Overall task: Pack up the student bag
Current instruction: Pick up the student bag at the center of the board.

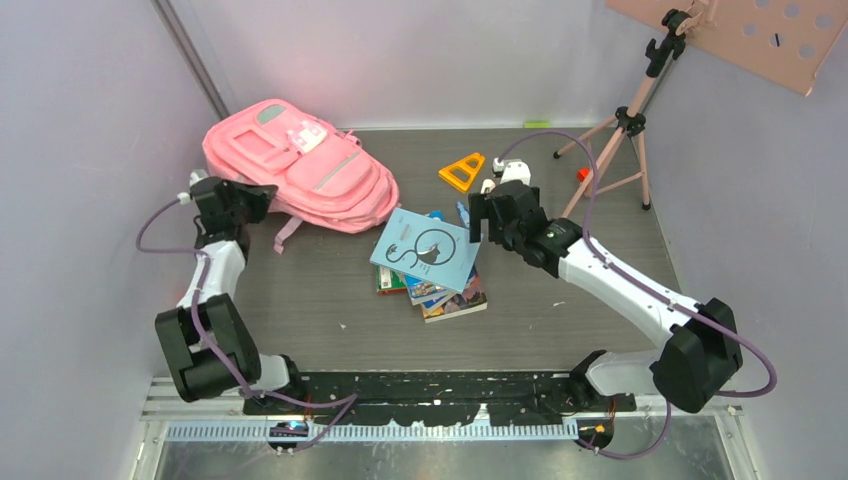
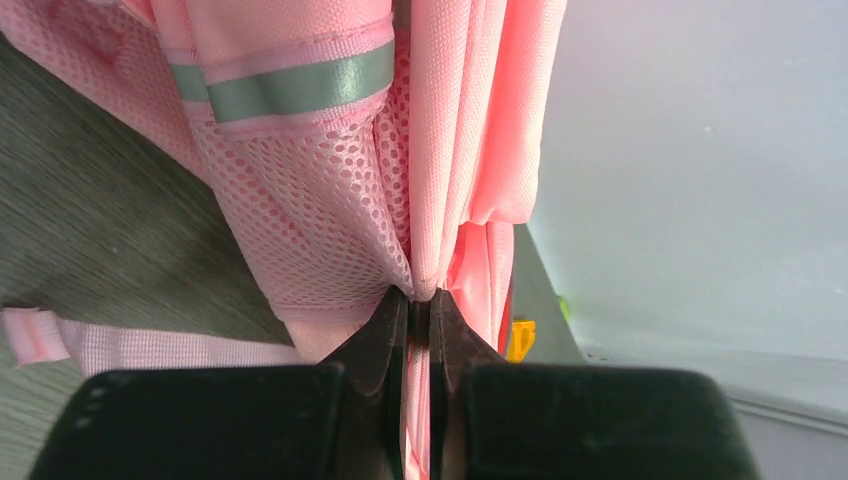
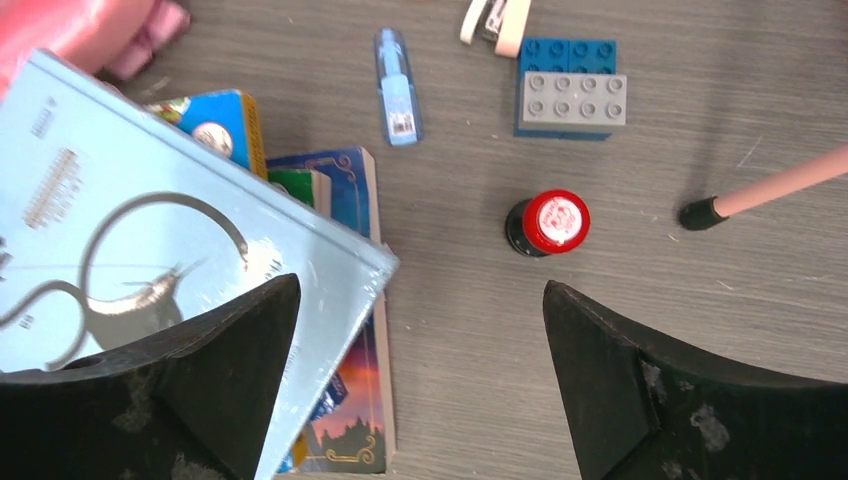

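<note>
The student bag [image 1: 300,165], a soft pink backpack, lies at the back left of the table. My left gripper [image 1: 262,195] sits at its near left edge. In the left wrist view the bag [image 2: 330,180] shows a mesh side pocket, and my left gripper [image 2: 420,300] is shut on a fold of its pink fabric. My right gripper [image 1: 478,218] hovers open over the right corner of a light blue book [image 3: 150,220] that tops a stack of books [image 1: 430,260]. Nothing is between the fingers of my right gripper [image 3: 420,310].
A loose pink strap [image 1: 285,235] trails from the bag toward the table's front. Near the books lie a yellow triangle [image 1: 462,172], a red-capped bottle [image 3: 548,222], grey and blue toy bricks [image 3: 570,95] and a blue pen [image 3: 398,85]. A tripod [image 1: 620,130] stands at the back right.
</note>
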Robot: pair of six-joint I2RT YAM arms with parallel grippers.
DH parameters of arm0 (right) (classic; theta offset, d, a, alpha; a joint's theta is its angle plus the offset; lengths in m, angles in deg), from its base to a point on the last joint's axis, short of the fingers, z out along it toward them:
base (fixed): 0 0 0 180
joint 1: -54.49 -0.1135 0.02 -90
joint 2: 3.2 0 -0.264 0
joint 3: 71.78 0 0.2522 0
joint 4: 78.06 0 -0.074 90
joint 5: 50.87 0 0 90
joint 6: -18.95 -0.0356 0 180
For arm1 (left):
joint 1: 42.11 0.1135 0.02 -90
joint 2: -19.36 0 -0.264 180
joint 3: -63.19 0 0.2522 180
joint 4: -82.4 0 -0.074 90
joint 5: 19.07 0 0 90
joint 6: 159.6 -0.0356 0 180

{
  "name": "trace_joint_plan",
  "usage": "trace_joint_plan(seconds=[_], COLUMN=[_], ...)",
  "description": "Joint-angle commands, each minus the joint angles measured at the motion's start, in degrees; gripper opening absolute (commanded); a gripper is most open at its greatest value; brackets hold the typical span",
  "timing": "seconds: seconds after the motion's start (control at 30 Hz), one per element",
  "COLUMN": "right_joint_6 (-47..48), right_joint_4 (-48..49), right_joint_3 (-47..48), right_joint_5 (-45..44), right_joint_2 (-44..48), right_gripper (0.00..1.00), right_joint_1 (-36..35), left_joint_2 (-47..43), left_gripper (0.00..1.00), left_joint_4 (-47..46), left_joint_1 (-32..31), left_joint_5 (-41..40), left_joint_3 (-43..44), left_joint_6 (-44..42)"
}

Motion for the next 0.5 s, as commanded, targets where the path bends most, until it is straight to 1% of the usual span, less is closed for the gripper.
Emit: trace_joint_plan(seconds=[0.0,0.13,0.23,0.37,0.47], right_joint_6=[-3.45,-5.13,-7.08,-9.92,-10.3], right_joint_4=[1.15,1.02,1.37,3.81,6.36], right_joint_3=[6.05,10.51,13.22,16.05,17.38], right_joint_5=[-0.45,2.14,5.33,11.09,15.2], right_joint_2=[-2.38,-6.33,-8.98,-12.29,-15.17], right_gripper=[0.99,0.99,0.99,0.99,0.99], right_joint_1=[-0.32,-0.29,-0.37,-0.54,-1.5], left_joint_2=[-7.15,-9.15,-10.15,-11.48,-12.79], left_gripper=[0.0,0.0,0.0,0.0,0.0], left_joint_4=[-2.01,-3.03,-2.6,1.61,9.19], left_joint_1=[4.92,9.15,11.51,13.26,13.67], left_joint_5=[8.64,15.23,18.48,21.02,21.7], left_joint_3=[2.87,1.62,1.35,1.78,3.17], left_joint_6=[0.57,4.08,4.72,1.97,-3.27])
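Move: The left gripper already pinches the student bag's near-left edge; the bag's middle lies some 6 cm ahead and 7 cm right of it, roughly 7 cm lower. From the open right gripper that middle is about 36 cm left, 15 ahead and 6 below. Nearer its way, well below it, are the blue book, about 12 cm left and 2 ahead, the blue bottle, 5 left and 9 ahead, and the red-capped bottle, 5 right and 5 ahead. Keep the left fingers shut on the student bag's edge and pull it back about 4 cm while raising it as much and easing it left, the rise mostly early and then levelling off. Meanwhile bring the right gripper some 7 cm left and a little forward, above the blue book's side towards the bag, jaws wide open, rolling its left side up slightly. ##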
